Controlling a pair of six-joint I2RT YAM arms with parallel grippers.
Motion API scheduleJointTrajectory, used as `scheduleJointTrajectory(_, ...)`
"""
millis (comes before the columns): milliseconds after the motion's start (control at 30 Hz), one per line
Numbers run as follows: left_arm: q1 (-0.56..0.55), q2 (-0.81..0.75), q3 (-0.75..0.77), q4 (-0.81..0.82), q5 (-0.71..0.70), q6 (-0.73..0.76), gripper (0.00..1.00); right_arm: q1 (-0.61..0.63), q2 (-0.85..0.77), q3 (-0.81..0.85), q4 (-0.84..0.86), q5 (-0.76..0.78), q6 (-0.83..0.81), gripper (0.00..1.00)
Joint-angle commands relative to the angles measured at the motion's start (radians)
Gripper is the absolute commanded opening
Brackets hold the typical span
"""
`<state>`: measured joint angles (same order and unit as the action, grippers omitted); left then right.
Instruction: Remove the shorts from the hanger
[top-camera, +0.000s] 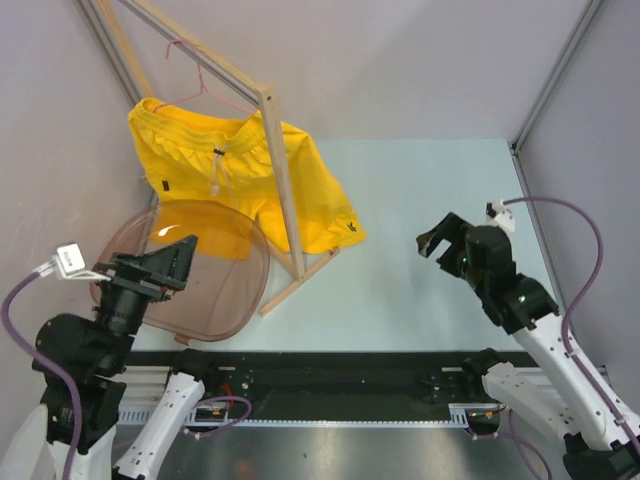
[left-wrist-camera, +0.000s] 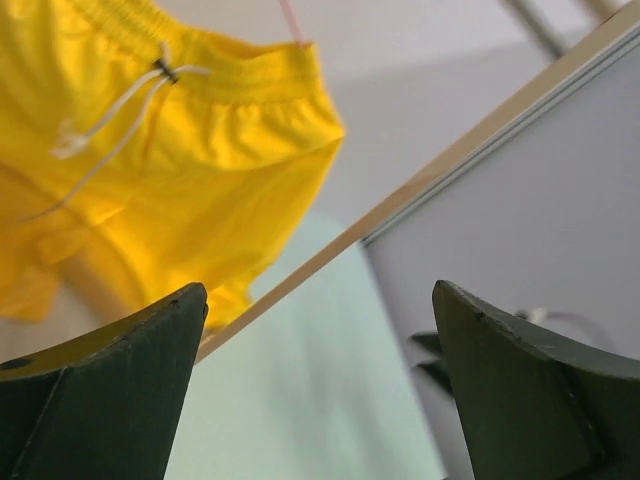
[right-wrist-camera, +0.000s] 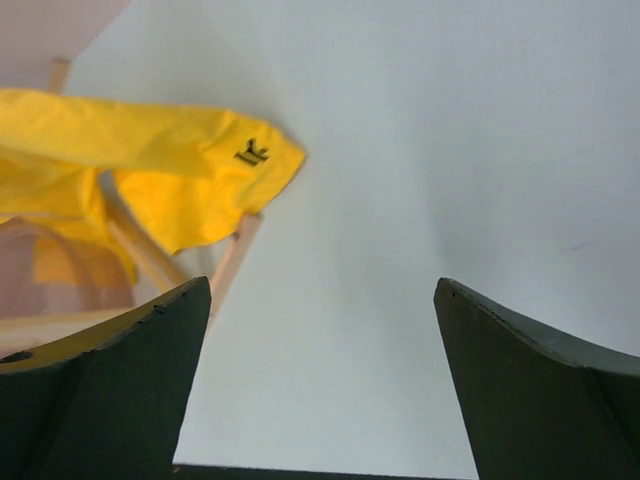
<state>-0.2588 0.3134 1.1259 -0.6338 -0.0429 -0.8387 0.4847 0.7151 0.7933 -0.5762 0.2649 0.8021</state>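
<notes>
The yellow shorts (top-camera: 235, 170) hang from the pink wire hanger (top-camera: 203, 88), whose hook sits over the wooden rack bar (top-camera: 190, 42) at the back left. Their right leg, with a small dark logo (right-wrist-camera: 252, 153), drapes down to the table. My left gripper (top-camera: 183, 265) is open with nothing between its fingers, high at the near left, in front of the shorts (left-wrist-camera: 190, 150) and apart from them. Only a bit of the hanger (left-wrist-camera: 292, 20) shows above the waistband in the left wrist view. My right gripper (top-camera: 436, 236) is open and holds nothing, to the right of the shorts (right-wrist-camera: 150, 150).
A brown translucent basket (top-camera: 200, 275) lies under the left gripper, beside the rack's upright post (top-camera: 285, 190) and its foot (top-camera: 300, 278). Grey walls and metal frame posts (top-camera: 545, 90) close in the pale green table (top-camera: 420, 200) on the left, back and right.
</notes>
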Motion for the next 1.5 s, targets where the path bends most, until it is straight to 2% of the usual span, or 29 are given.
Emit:
scheduleJointTrajectory(0,0.007,0.073,0.107,-0.36,0.085,0.294,1.0,-0.096,0.109,0.193,-0.174,0.043,-0.256,1.0)
scheduleJointTrajectory(133,0.007,-0.014,0.023,-0.256,0.294,0.253,1.0,-0.11,0.173,0.254,-0.036,-0.252,-0.4,1.0)
scheduleJointTrajectory(167,0.006,-0.049,-0.016,-0.238,0.32,0.218,1.0,-0.107,0.188,0.271,-0.01,-0.386,-0.449,1.0)
scheduleJointTrajectory(267,0.006,-0.091,-0.083,-0.208,0.369,0.167,1.0,-0.081,0.266,0.322,0.074,-0.572,-0.515,1.0)
scheduleJointTrajectory(533,0.006,-0.108,-0.106,-0.331,0.414,0.167,1.0,-0.028,0.577,0.556,0.239,-0.714,-0.722,1.0)
scheduleJointTrajectory(667,0.007,-0.114,-0.078,-0.408,0.403,0.181,1.0,-0.031,0.707,0.693,0.32,-0.906,-0.832,1.0)
scheduleJointTrajectory(767,0.007,-0.126,-0.055,-0.466,0.399,0.176,1.0,-0.032,0.798,0.777,0.48,-1.005,-0.853,1.0)
scheduleJointTrajectory(1033,0.006,-0.192,-0.032,-0.532,0.411,0.13,1.0,0.006,1.035,0.952,0.795,-1.147,-0.716,1.0)
scheduleJointTrajectory(1133,0.006,-0.198,-0.018,-0.544,0.414,0.128,1.0,0.047,1.138,1.066,0.782,-1.126,-0.705,0.98)
scheduleJointTrajectory(1167,0.007,-0.197,-0.014,-0.552,0.414,0.128,1.0,0.063,1.164,1.149,0.757,-1.121,-0.708,0.93)
scheduleJointTrajectory(1300,0.006,-0.191,0.012,-0.569,0.408,0.136,1.0,0.112,1.285,1.299,0.658,-1.081,-0.753,0.82)
scheduleJointTrajectory(1467,0.006,-0.186,0.035,-0.593,0.403,0.144,1.0,0.141,1.374,1.373,0.656,-1.035,-0.756,0.65)
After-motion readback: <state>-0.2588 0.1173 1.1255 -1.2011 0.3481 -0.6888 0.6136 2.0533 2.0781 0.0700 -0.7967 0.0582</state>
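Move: From the right hand, the near end of the shorts' waistband on the hanger is about 16 cm ahead, 36 to its left and 17 up. The hanger's middle is some 10 cm farther left and 5 higher than that end; the stand's post is about 25 cm left of the hand and 1 back, and the logo hem about 7 ahead, 14 left and 14 below. From the left hand, the waistband end lies roughly 25 cm ahead, 12 right and 4 lower. Swinging left, the empty right hand travels some 33 cm towards the waistband end, also reaching about 16 forward and rising 17, while its wrist turns from forward-and-down to point level to the left. Its wide-open fingers come around the cloth just below the waistband and begin to close, still well apart. The left hand withdraws empty, down about 12 cm and back 10, its fingers tipping down. ##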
